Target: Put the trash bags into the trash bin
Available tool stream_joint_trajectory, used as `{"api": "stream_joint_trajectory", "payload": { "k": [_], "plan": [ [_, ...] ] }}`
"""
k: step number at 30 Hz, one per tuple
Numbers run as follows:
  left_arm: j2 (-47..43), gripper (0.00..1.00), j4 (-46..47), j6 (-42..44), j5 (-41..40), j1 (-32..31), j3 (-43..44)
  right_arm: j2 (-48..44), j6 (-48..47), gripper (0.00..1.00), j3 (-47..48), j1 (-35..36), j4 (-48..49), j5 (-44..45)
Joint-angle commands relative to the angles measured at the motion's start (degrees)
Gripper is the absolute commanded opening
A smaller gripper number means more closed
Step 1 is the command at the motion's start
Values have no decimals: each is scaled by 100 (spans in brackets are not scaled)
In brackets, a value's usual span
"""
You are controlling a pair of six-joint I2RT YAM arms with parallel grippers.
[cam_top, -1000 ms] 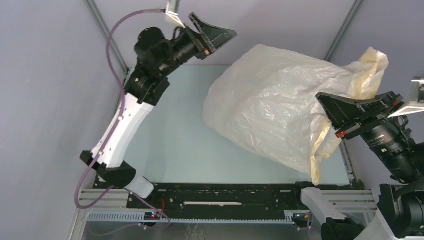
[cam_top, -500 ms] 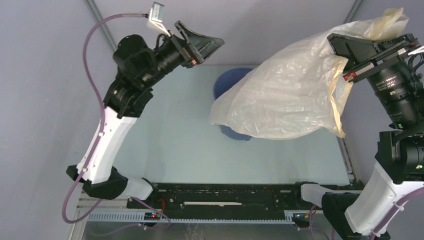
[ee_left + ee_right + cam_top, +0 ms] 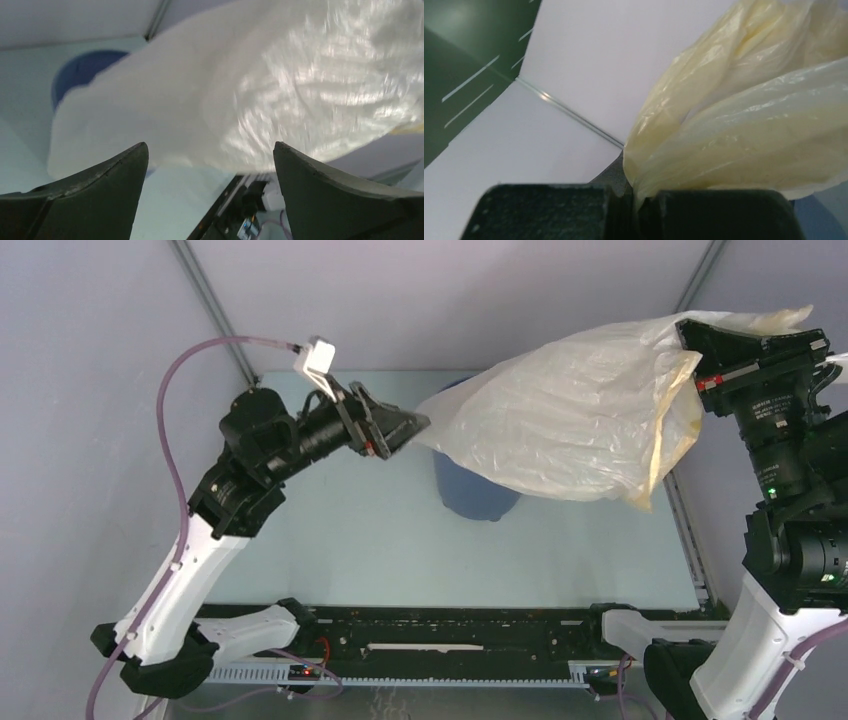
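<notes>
The trash bag, crinkly and whitish-yellow, hangs stretched in the air across the back right. My right gripper is shut on its gathered yellow end, the plastic pinched between the jaws. The bag's lower left end droops over the blue trash bin, hiding most of its rim. My left gripper is open, just left of that drooping end. In the left wrist view the bag fills the space ahead of the spread fingers, with none of it between them, and the bin peeks out behind.
The pale blue table lies under both arms. Grey walls and frame posts enclose the back and sides. A black rail runs along the near edge between the arm bases.
My right gripper has lifted the bag up and toward the back right, uncovering the bin. The left arm has swung down and toward the near edge, to the bag's left end, its jaws a little wider.
</notes>
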Motion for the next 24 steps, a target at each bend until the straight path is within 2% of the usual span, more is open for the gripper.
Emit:
{"api": "stream_joint_trajectory", "payload": {
  "k": [1,6,9,12,15,19,24],
  "plan": [
    [-568,100,210,1013,-452,-669,-759,177,589,0,187,-30,-1024,875],
    [-958,100,815,2595,-1984,-1774,-1671,425,1033,0,518,-28,-1623,763],
    [-828,100,1015,3024,-2498,-1889,-1797,437,1334,0,377,-29,-1589,381],
    [-535,100,1020,3264,-3391,-1893,-1698,352,1487,0,53,-29,-1277,61],
    [-218,100,1011,3831,-3153,-1891,-1597,226,1571,0,-189,-29,-1042,-85],
    [173,100,814,4096,-2365,-1890,-1387,166,1621,0,-230,-31,-967,-133],
    [633,99,771,4101,-2512,-1890,-1095,143,1698,0,-249,-29,-778,-312]
  ]
}}
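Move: The loose bag's middle lies about 22 cm to the open left hand's right, 3 cm ahead and roughly level with it; the trash bin is some 13 cm ahead, 13 cm right and 34 cm below. From the right hand, which already holds the bag's rim, the bin lies about 14 cm ahead, 18 cm left and 49 cm below, the bag's middle about 4 cm ahead, 12 cm left and 15 cm below. The open left hand rolls and sinks about 13 cm towards the bin; right, still pinching bag, eases down and forward. ##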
